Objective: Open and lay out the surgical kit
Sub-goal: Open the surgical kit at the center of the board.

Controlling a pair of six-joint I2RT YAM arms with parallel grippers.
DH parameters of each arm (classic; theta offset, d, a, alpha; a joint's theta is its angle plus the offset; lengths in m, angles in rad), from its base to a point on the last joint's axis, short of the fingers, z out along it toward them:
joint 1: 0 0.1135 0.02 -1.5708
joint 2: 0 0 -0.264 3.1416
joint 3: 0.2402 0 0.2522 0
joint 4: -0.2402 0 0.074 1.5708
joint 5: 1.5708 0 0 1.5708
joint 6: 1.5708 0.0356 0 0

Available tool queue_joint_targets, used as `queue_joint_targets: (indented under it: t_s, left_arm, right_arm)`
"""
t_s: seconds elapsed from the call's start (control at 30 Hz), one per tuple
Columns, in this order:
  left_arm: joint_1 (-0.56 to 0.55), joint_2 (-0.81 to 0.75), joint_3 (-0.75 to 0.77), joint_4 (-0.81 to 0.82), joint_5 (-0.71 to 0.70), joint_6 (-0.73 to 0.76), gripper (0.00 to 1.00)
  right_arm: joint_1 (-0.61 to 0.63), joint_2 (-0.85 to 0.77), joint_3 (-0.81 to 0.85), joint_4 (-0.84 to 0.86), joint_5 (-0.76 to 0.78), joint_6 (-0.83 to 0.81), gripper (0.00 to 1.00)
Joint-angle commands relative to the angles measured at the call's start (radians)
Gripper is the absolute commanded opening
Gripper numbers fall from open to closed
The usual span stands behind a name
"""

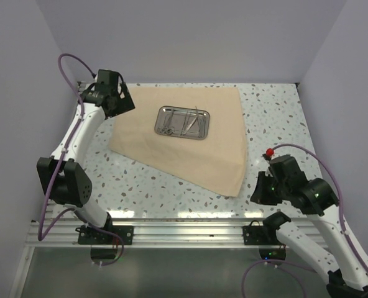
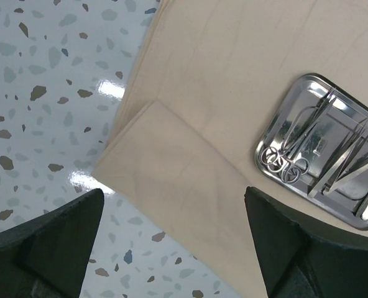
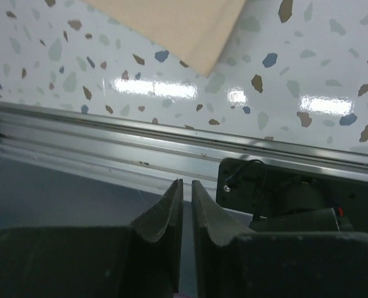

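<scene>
The surgical kit's tan cloth wrap (image 1: 190,152) lies spread flat on the table. The steel tray (image 1: 158,123) sits on its far half, holding scissor-like instruments and tweezers (image 1: 183,121). My left gripper (image 1: 123,103) hovers over the cloth's far-left corner, open and empty. In the left wrist view the gripper (image 2: 173,191) spans a folded layer of cloth (image 2: 165,161), with the tray (image 2: 259,151) and instruments (image 2: 285,164) at right. My right gripper (image 1: 262,189) hangs off the cloth's near-right corner, shut on nothing. The right wrist view shows its jaws (image 3: 187,183) together above the rail, the cloth corner (image 3: 184,31) beyond.
White walls close the speckled table (image 1: 277,118) at the back and both sides. An aluminium rail (image 1: 184,231) with both arm bases runs along the near edge. The right arm's black base mount (image 3: 283,186) lies close below the right gripper.
</scene>
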Motion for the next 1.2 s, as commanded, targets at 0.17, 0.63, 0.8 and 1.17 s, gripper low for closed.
queue_joint_targets:
  t_s: [0.17,0.63,0.8,1.17]
  left_arm:
    - [-0.009,-0.067,-0.046,-0.031,-0.021,-0.017,0.99]
    - [0.195,-0.265,-0.561,0.232,0.042,-0.087,0.99]
    - [0.221,-0.260,-0.683,0.364,0.111,-0.147,1.00]
    - [0.221,-0.199,-0.793,0.550,0.064,-0.212,0.98]
  right_arm:
    - [-0.001,0.067,-0.001,-0.237,-0.057,-0.043,0.96]
    - [0.000,0.468,0.345,-0.002,0.039,-0.126,0.96]
    - [0.000,0.472,0.328,0.012,0.045,-0.126,0.96]
    - [-0.003,0.475,0.220,0.087,0.082,-0.117,0.96]
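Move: The wrap's near-left corner lies about 5 cm back, 6 cm left and 21 cm below the left hand. The instrument tray, lying on the wrap, is roughly 8 cm ahead and 22 cm right of that hand, some 20 cm down. For the right hand, the wrap's near-right corner is about 7 cm ahead, 1 cm left and 17 cm below; from there the tray lies some 40 cm ahead and 22 cm left. Bring the open left gripper down about 16 cm while drawing it back 9 cm and left 6 cm, towards the wrap's near-left corner, turning it some 15 degrees counter-clockwise. Meanwhile open the shut right gripper wide as it dips slightly back and down, then send it forward and a little left, over the near-right corner, staying well above the table. ##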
